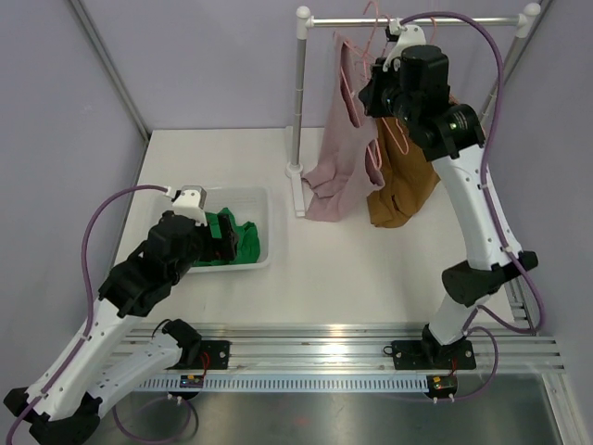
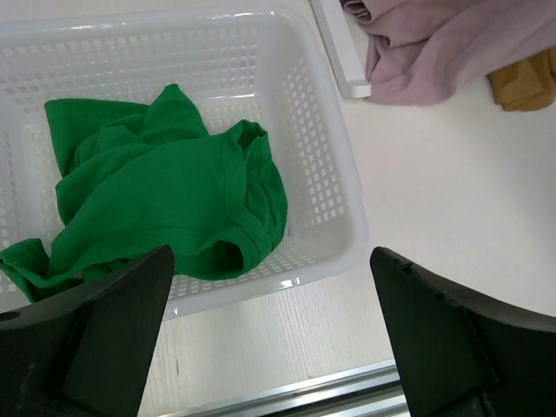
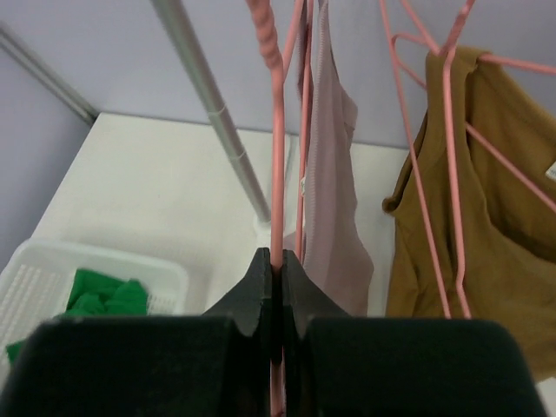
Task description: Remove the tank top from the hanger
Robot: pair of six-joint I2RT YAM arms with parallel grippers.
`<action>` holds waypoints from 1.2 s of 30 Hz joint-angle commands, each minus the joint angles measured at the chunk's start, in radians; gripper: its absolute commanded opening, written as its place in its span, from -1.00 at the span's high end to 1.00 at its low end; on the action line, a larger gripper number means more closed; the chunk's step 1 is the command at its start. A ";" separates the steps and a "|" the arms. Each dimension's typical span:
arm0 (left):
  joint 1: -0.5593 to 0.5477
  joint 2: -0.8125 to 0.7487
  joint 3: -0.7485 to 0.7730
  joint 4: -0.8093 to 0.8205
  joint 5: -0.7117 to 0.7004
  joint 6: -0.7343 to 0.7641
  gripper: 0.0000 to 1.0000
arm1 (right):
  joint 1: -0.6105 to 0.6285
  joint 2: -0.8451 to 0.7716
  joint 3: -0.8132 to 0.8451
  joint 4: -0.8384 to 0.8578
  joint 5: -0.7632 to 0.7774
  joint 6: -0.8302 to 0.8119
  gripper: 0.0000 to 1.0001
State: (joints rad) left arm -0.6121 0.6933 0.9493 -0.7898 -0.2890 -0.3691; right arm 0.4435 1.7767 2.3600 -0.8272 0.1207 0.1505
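Note:
A pale pink tank top [image 1: 338, 139] hangs from a pink hanger [image 3: 278, 130] on the rail [image 1: 417, 20] at the back; its hem rests on the table. In the right wrist view the tank top [image 3: 328, 174] hangs just right of the hanger bar. My right gripper [image 3: 278, 261] is shut on the pink hanger bar, high by the rail [image 1: 378, 93]. My left gripper [image 2: 271, 334] is open and empty, over the table just in front of the white basket [image 2: 343, 174].
A mustard-brown top [image 1: 403, 185] hangs on another pink hanger [image 3: 447, 130] right of the tank top. The white basket [image 1: 262, 199] at left holds a green garment [image 2: 165, 200]. The rack's upright post [image 1: 300, 102] and foot [image 2: 340, 52] stand beside the basket.

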 commanded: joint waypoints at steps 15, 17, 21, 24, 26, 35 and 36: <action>-0.291 0.253 0.192 0.512 0.068 -0.032 -0.98 | 0.012 -0.807 -0.863 0.120 -0.565 0.113 1.00; -0.330 0.290 0.206 0.575 0.074 -0.010 -0.98 | 0.012 -0.873 -0.926 0.135 -0.611 0.145 1.00; -0.362 0.389 0.258 0.613 0.047 0.024 -0.98 | 0.012 -0.951 -0.961 0.070 -0.630 0.152 1.00; -0.368 0.428 0.281 0.603 0.011 0.039 -0.91 | 0.012 -1.008 -0.979 0.045 -0.633 0.158 1.00; -0.368 0.455 0.282 0.622 0.011 0.047 -0.81 | 0.012 -1.040 -0.993 0.024 -0.644 0.162 1.00; -0.370 0.500 0.292 0.666 0.025 0.059 -0.02 | 0.012 -1.073 -1.009 -0.007 -0.653 0.153 1.00; -0.370 0.503 0.292 0.666 0.022 0.061 0.22 | 0.012 -1.076 -1.010 -0.013 -0.647 0.144 1.00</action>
State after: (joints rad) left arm -0.9771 1.1873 1.1858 -0.2070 -0.2390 -0.3286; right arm 0.4500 0.7109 1.3495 -0.8669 -0.4992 0.2993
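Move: The right hand holds the hanger, hook already clear of the rail, and takes it to the open space above the near table, about 30 cm back, 2 right and 7 lower. From that hand the pink tank top's middle hangs some 5 cm ahead, 4 left and 18 below; the brown one about 8 ahead, 10 right, 22 below. From the open left hand the pink tank top is roughly 27 cm ahead, 26 right, 3 above; the basket some 12 ahead, 4 left, 16 below. Right hand draws hanger back 30 cm, turning counter-clockwise; left sweeps 20 cm right and up, closing on strap. ##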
